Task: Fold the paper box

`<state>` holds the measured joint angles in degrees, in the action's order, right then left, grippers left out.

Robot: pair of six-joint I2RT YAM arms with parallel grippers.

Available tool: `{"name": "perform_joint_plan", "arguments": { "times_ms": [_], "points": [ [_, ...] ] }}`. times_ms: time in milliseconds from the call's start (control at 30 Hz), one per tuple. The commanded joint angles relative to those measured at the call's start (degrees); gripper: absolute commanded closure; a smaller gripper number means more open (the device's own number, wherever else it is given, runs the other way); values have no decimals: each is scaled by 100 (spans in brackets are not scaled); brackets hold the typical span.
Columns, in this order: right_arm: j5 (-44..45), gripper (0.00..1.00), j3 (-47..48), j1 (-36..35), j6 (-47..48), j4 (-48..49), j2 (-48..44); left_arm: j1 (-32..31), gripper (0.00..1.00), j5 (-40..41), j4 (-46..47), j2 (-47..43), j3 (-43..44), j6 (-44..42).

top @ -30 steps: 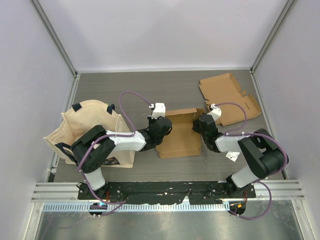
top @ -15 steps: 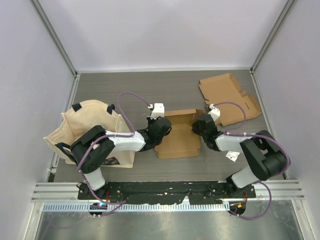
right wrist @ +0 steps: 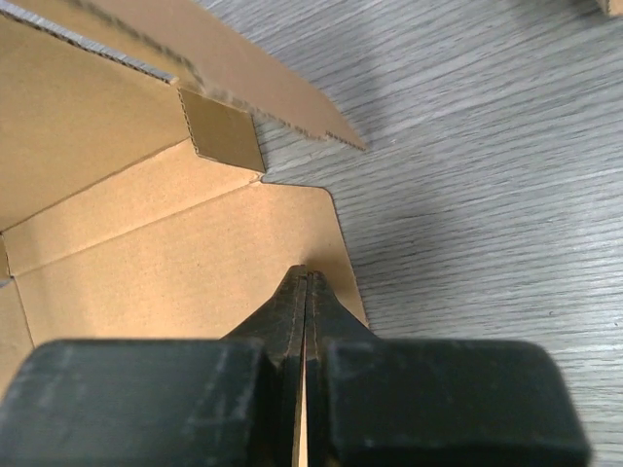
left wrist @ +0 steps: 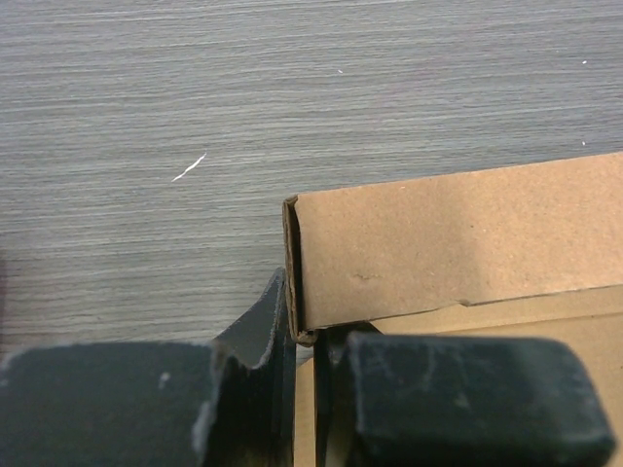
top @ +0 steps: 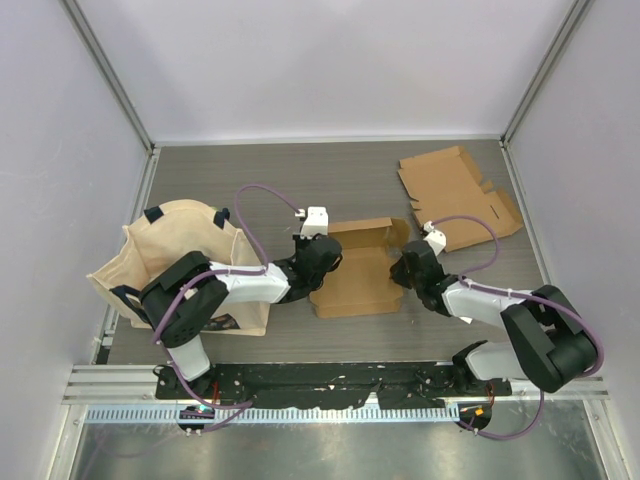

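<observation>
The paper box (top: pixel 358 275) lies partly folded at the table's middle, brown cardboard with its rear wall raised. My left gripper (top: pixel 322 258) is shut on the box's left wall. In the left wrist view its fingers (left wrist: pixel 304 336) pinch the corner edge of the cardboard wall (left wrist: pixel 458 233). My right gripper (top: pixel 405 262) is at the box's right side, shut with nothing between its fingers. In the right wrist view its closed tips (right wrist: pixel 307 277) point down over the flat right flap (right wrist: pixel 146 243), near that flap's outer edge.
A second, flat cardboard blank (top: pixel 458 195) lies at the back right. A beige tote bag (top: pixel 180 265) stands at the left, close to my left arm. Enclosure walls ring the table.
My right gripper has slid a little toward the near right along the box's right flap, and its arm has swung outward. The left gripper keeps its hold and has not moved.
</observation>
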<state>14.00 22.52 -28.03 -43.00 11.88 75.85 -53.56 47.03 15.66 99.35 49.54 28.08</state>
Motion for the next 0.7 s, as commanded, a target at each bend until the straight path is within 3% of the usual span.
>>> {"name": "perform_joint_plan", "arguments": {
  "times_ms": [0, 167, 267, 300, 400, 533, 667],
  "points": [
    [699, 99, 24, -18, -226, -624, 158, -23, 100, 8, -133, -153, -146, -56],
    [587, 93, 331, -18, 72, -1108, -395, -23, 100, -36, -81, -109, -138, -83],
    [727, 74, 516, 60, 476, -1353, -1010, -14, 100, -44, -72, -109, -137, -100],
    [727, 58, 612, 218, 695, -1355, -1220, -23, 100, -44, -63, -118, -146, -109],
    [534, 46, 797, 508, 1056, -1337, -1266, -14, 100, -36, -45, -109, -120, -144],
    [332, 44, 1157, 737, 2091, -1223, -925, -23, 100, -44, -2, -100, -155, -171],
    [-150, 46, 1307, 773, 2559, -593, -643, -14, 100, -62, 25, -82, -173, -162]
  ]
}}
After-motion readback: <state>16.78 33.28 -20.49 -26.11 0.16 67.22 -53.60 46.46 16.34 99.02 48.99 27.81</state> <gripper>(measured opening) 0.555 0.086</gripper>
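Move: The right hand, shut, has its tips on the floor panel's right end. From it, the paper box's right side flap stands about 9 cm ahead, 2 cm right and 5 cm up. The box's floor middle is some 8 cm left and level ahead; the spare cardboard lies about 17 cm ahead and 13 cm right, at tip height. From the left hand, which pinches the back wall's left corner, the flap is some 13 cm right, 1 cm ahead and 1 cm lower. Right hand rises 8 cm off the floor panel, heading right and forward towards the side flap, fingers opening halfway. ##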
